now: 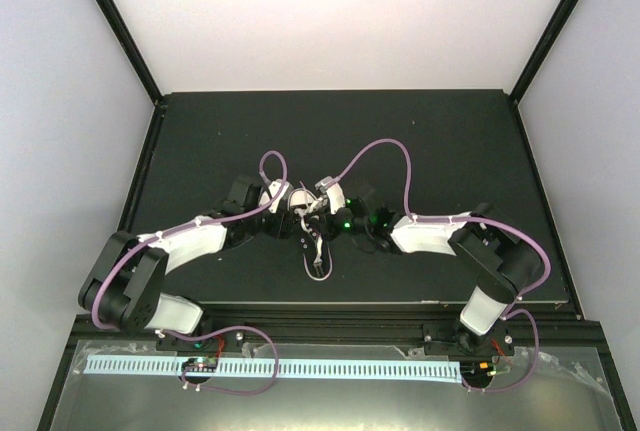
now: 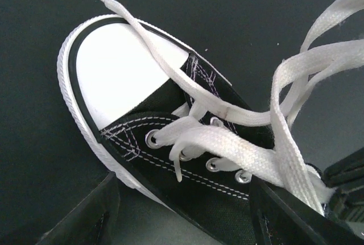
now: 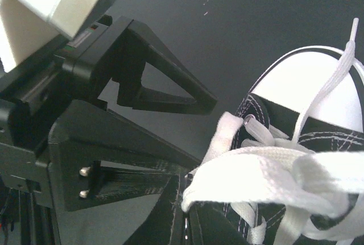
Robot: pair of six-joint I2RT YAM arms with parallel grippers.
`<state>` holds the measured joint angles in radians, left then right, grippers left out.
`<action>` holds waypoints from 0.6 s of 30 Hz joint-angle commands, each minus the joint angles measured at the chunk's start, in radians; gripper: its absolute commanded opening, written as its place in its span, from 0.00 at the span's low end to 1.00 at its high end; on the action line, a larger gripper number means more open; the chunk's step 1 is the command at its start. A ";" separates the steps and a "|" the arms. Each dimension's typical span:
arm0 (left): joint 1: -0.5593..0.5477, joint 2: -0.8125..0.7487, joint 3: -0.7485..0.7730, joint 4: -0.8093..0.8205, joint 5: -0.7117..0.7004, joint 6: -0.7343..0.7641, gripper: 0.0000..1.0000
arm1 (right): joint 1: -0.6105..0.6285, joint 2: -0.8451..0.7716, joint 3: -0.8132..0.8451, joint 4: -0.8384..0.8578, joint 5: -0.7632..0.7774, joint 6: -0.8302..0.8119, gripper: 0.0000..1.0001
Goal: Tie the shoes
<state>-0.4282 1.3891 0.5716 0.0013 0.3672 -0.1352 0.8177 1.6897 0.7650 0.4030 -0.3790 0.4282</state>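
The shoe [image 1: 305, 219] is a small black canvas sneaker with a white toe cap [image 2: 119, 69], lying mid-table between both arms. Its white laces [image 2: 227, 142] run loose over the eyelets, and one end trails over the toe cap. My left gripper [image 2: 183, 181] is open, with one finger [image 2: 85, 216] beside the rubber rim and the other finger [image 2: 296, 211] against the laces, the shoe's side between them. My right gripper [image 3: 186, 211] is shut on a fold of white lace [image 3: 267, 177] just off the shoe's tongue. In the top view the grippers [image 1: 292, 203] [image 1: 332, 213] nearly meet.
A black mat [image 1: 450, 151] covers the table, with white walls on three sides. A metal rail with a white perforated strip [image 1: 300, 369] runs along the near edge. Purple cables [image 1: 385, 146] loop above both arms. The left arm's fingers [image 3: 159, 86] fill the right wrist view's left side.
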 commanded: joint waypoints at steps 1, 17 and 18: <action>-0.012 0.030 0.049 0.051 0.001 0.035 0.63 | 0.002 0.017 0.025 0.005 0.000 -0.010 0.02; -0.039 0.136 0.114 0.077 -0.040 0.065 0.39 | -0.001 0.023 0.023 0.006 0.000 -0.007 0.02; -0.043 0.142 0.118 0.073 -0.047 0.067 0.36 | -0.001 0.024 0.023 0.006 0.000 -0.006 0.02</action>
<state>-0.4534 1.5074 0.6415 0.0471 0.3428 -0.1005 0.8177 1.7012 0.7685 0.4004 -0.3794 0.4286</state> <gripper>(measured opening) 0.398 0.018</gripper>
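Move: The short lace end that curls down over the eyelets lies about 2 cm ahead of my left fingertips, 2 cm to their right and 2 cm lower. The white toe cap is some 8 cm ahead and 4 cm right of that hand, and the lace loop pinched in my right fingers is about 6 cm right and 1 cm back. From my right hand the lace end lies about 3 cm forward, 4 cm left and 3 cm below. I ease my left hand forward and to the right, some 2.5 cm in all and sinking slightly, bringing its fingertips around the short lace end over the eyelets. On the way I narrow those fingers from about two-thirds open to under half, not yet shut. My right hand stays where it is and keeps its pinch on the loop. ##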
